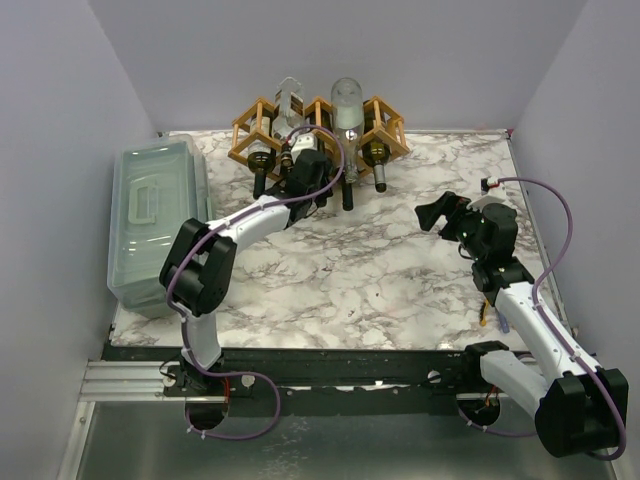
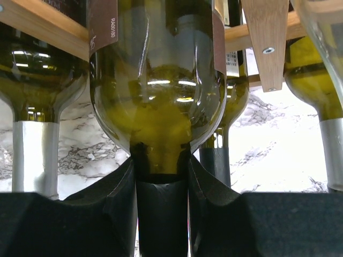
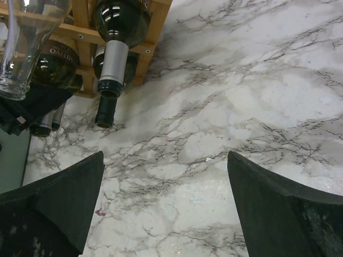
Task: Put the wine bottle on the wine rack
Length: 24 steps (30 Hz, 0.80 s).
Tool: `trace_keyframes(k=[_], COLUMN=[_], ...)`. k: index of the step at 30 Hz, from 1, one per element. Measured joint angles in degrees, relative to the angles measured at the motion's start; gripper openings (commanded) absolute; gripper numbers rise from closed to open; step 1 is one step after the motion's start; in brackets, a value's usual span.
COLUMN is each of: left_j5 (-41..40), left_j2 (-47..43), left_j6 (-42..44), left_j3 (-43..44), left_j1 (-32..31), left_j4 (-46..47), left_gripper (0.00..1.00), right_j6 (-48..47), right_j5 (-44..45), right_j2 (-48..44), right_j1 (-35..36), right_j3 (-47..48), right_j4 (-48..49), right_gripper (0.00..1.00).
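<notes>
The wooden wine rack (image 1: 250, 130) stands at the back of the marble table, with several dark bottles lying in its cells, necks toward me. My left gripper (image 1: 303, 178) reaches to its middle and is shut on the neck of a green wine bottle (image 2: 158, 101). The bottle's body lies inside a cell between rack sticks (image 2: 266, 43), and both dark fingers (image 2: 115, 203) press the neck in the left wrist view (image 2: 161, 184). My right gripper (image 1: 437, 213) hovers open over bare marble to the right, nothing between its fingers (image 3: 165, 156). The rack (image 3: 80, 24) sits at the upper left of the right wrist view.
A grey-green lidded plastic box (image 1: 155, 220) lies along the left table edge. Neighbouring bottles' necks (image 1: 347, 192) (image 1: 379, 178) (image 1: 259, 180) stick out of the rack's front. Two clear glass bottles (image 1: 347, 100) (image 1: 288, 98) rest on top of it. Grey walls enclose the table.
</notes>
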Motion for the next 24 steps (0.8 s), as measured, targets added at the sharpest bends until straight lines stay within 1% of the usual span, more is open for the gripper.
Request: trace_keyframes(k=[1, 3, 7, 9, 13, 19, 24], left_j5=[0.1, 0.5, 2.7, 4.0, 7.1, 7.9, 8.0], left_j2=[0.2, 0.8, 1.4, 1.4, 1.4, 1.3, 1.1], left_j6=[-0.1, -0.3, -1.2, -1.7, -3.0, -4.0, -4.1], left_j3=[0.5, 1.4, 2.7, 3.2, 3.4, 4.1, 4.1], left_j1=[0.2, 0.5, 1.7, 2.2, 3.2, 4.0, 4.1], left_j4=[-0.3, -0.8, -1.2, -1.8, -2.2, -1.6, -2.4], left_gripper=[0.0, 0.04, 0.21, 0.34, 0.47, 0.61, 0.8], right_j6=[0.0, 0.0, 0.0, 0.0, 0.0, 0.0, 0.0], right_j5=[0.0, 0.0, 0.0, 0.0, 0.0, 0.0, 0.0], right_j2=[0.0, 0.0, 0.0, 0.0, 0.0, 0.0, 0.0], right_j1=[0.0, 0.0, 0.0, 0.0, 0.0, 0.0, 0.0], right_j3=[0.0, 0.0, 0.0, 0.0, 0.0, 0.0, 0.0], right_j4=[0.0, 0.0, 0.0, 0.0, 0.0, 0.0, 0.0], right_gripper=[1.0, 1.0, 1.0, 1.0, 1.0, 1.0, 1.0])
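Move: The left fingers already pinch the black-foil neck of a wine bottle, with its body entering the rack. Its slot's middle lies about 10 cm ahead of the left gripper, level sideways and some 3 cm higher. A silver-foil green bottle lies about 10 cm left and 7 cm ahead; the big clear bottle is roughly 6 cm right, 8 cm ahead and 5 cm up. From the idle right gripper, the slot is about 16 cm ahead, 22 cm left and 3 cm lower. Keep the left gripper's hold on the neck and ease the bottle the last 1 cm or so forward into its slot, rolling the hand about 5 degrees so its right side rises. Then lift the hand roughly 1 cm while opening the fingers to let go, leaving them on either side of the neck. ##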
